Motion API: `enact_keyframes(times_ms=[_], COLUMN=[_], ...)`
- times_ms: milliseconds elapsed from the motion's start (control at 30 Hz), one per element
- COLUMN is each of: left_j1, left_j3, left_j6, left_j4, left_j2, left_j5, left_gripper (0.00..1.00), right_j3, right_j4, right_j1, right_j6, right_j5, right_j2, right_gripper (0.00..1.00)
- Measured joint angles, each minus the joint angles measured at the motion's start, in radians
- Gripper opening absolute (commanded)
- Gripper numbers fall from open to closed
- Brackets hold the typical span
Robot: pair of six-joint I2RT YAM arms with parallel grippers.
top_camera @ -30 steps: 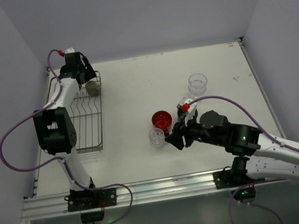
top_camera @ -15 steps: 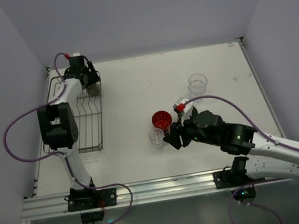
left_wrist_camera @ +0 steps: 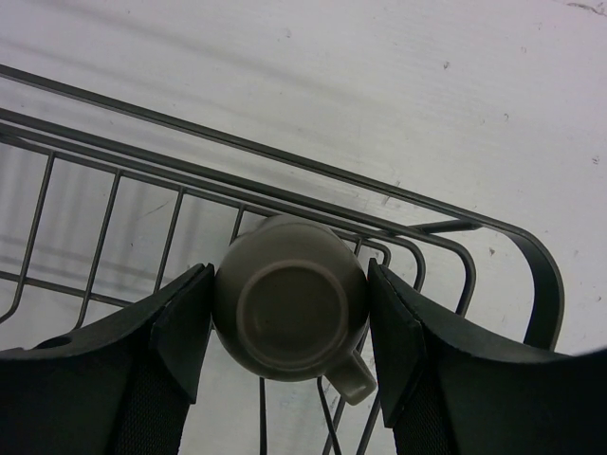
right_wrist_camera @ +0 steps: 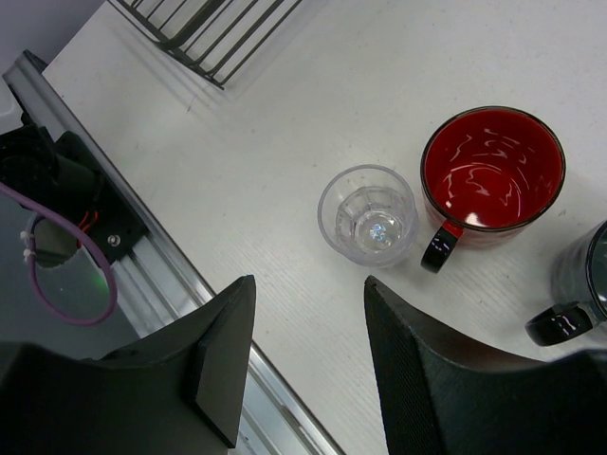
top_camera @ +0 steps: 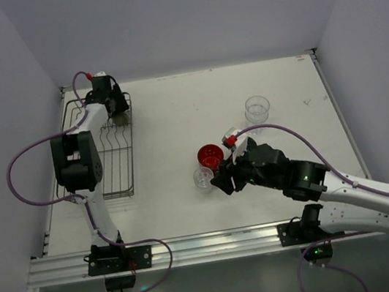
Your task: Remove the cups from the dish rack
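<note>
A greyish-tan cup (left_wrist_camera: 289, 308) lies upside down in the far right corner of the dish rack (left_wrist_camera: 548, 270), handle toward me. My left gripper (left_wrist_camera: 289, 322) is shut on it, a pad pressed on each side. From above, that gripper (top_camera: 118, 110) covers the cup at the rack's (top_camera: 109, 167) far end. On the table stand a red mug (right_wrist_camera: 493, 171), a clear tumbler (right_wrist_camera: 368, 213) and a dark mug (right_wrist_camera: 588, 275). My right gripper (right_wrist_camera: 309, 284) hangs open and empty just near of the tumbler (top_camera: 203, 178) and red mug (top_camera: 210, 155).
A second clear tumbler (top_camera: 257, 109) stands upright at the far right of the table. The metal rail (right_wrist_camera: 142, 256) of the table's near edge lies to the near side of my right gripper. Grey walls close in three sides.
My left gripper moved onto the tan cup at the rack's far corner, and its jaws closed against it. The right arm shifted slightly left, still open.
</note>
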Motion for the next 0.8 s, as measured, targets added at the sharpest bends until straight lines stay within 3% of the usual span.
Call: enact_keyframes(times_ms=[33,233,467,800], left_j1=[0.0,0.0,0.0,0.009], left_j3=[0.0,-0.002,-0.028,-0.089], left_j6=[0.0,0.001,0.012,-0.012], left_j4=[0.001,0.003,-0.006,0.033], left_j2=[0.0,-0.002,-0.073,-0.311], left_j5=[0.0,-0.001,-0.013,0.021], left_gripper=[0.35,0.23,0.17,0.11], right_j3=[0.0,0.003,0.023,0.064], right_j4=[0.0,0.006,0.077,0.224], right_j1=[0.0,0.0,0.0,-0.011], right_j6=[0.0,-0.001,-0.002,0.032], right_j5=[0.0,0.0,-0.045,-0.105], right_j2=[0.003,0.007,0.071,0.172], right_gripper=[0.52,0.52,0.52,0.52])
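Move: Already between the left fingers is the upside-down grey mug, its middle about 2 cm below the hand point; the dish rack's far rim is some 6 cm ahead and its right rim 4 cm to the right. From the empty right hand that mug lies about 40 cm ahead, 38 left and 15 lower. Some 17 cm below the right hand, the glass stands 8 cm ahead and 6 left, the red mug 15 ahead and 2 left. Lifting the grey mug out of the dish rack, the left hand keeps its pinch and, after a brief hold, rises about 13 cm with a slight draw back, its fingers tipping up some 15 degrees. Meanwhile the right hand, fingers staying half open, slides about 5 cm left and a little up, high above the table on the near side of the glass, towards the held mug. ##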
